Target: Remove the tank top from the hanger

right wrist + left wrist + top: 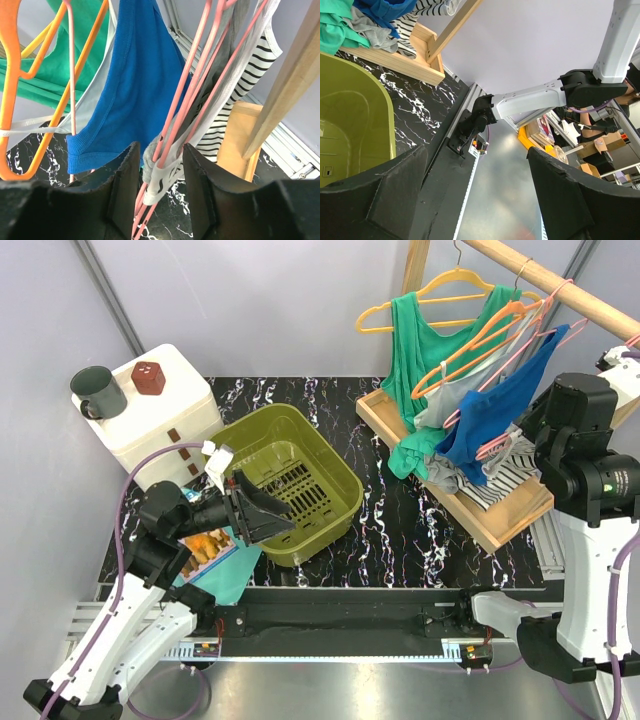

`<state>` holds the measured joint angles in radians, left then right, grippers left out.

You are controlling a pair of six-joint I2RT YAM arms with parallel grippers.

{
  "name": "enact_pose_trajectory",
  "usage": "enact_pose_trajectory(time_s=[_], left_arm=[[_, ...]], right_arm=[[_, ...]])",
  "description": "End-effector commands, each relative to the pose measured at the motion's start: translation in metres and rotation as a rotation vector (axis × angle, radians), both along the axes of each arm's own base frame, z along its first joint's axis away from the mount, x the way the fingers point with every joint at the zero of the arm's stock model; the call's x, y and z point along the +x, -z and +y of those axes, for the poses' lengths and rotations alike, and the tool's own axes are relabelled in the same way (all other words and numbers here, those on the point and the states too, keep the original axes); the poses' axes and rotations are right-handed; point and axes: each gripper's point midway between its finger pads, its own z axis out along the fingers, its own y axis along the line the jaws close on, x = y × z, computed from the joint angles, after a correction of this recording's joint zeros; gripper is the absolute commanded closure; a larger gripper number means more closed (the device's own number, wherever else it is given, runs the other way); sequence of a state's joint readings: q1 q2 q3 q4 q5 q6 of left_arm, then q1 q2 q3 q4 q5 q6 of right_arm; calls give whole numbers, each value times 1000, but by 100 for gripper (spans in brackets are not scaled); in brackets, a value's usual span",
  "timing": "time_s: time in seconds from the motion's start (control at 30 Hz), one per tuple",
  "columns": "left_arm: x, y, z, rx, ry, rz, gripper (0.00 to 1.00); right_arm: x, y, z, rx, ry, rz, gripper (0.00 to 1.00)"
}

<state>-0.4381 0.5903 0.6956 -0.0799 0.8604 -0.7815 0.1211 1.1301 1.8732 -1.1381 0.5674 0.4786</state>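
Several tank tops hang from a wooden rail (pixel 560 285): a green one (pixel 430 350) on a yellow hanger (pixel 440 285), a grey one (pixel 455 395) on an orange hanger (pixel 480 335), then a blue one (pixel 135 90) and a striped one (pixel 250 100) on pink hangers (pixel 187 85). My right gripper (pixel 160 150) is open, its fingers on either side of the pink hanger rods and a white-grey strap, with small gaps on both sides. My left gripper (pixel 268 515) is open and holds nothing, hovering by the near rim of a basket.
An olive-green basket (pixel 300 440) sits mid-table. The rack's wooden base tray (pixel 490 520) holds the bunched clothing hems. At the back left, a white box (pixel 165 410) carries a dark mug (pixel 98 390). A teal cloth lies under the left arm.
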Motion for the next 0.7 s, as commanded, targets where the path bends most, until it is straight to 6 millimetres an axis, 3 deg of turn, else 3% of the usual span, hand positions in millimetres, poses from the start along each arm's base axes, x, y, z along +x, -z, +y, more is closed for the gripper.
enact_pose_trajectory(time_s=[0.0,0.53,0.67], left_arm=[[-10,-19,2,-22,34,-65,16],[-11,-17,2,-17,40,-56,18],[-14,-20,3,-16,43,-61,18]], right_arm=[[6,-9,-8,8,57,-59,57],[8,-2,-15,14,105,-67,68],[6,-6,-15,10,101,-76,82]])
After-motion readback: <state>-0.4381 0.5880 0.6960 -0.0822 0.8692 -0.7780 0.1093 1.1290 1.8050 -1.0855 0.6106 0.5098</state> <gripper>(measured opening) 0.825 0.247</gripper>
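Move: The strap end of the grey tank top, looped on the pink hangers, lies just off the right fingertips, some 2 cm ahead, 1 cm to the right and 2 cm lower. The blue tank top hangs about 8 cm ahead and 4 cm left of the right hand, near its height; the orange hanger's near end is roughly 6 cm ahead and 11 cm left, slightly lower. From the left hand the strap is about 12 cm ahead, 35 cm right and 10 cm higher. The right hand creeps about 1 cm forward, 1 cm down and 1 cm to its right, turning only some 5 degrees clockwise, so that its fingertips come down around the pink hanger rods where the grey strap is looped. As it goes, the fingers narrow from about half open to a quarter open, one tip on each side of the rods and strap; whether they already pinch them can't be seen. ##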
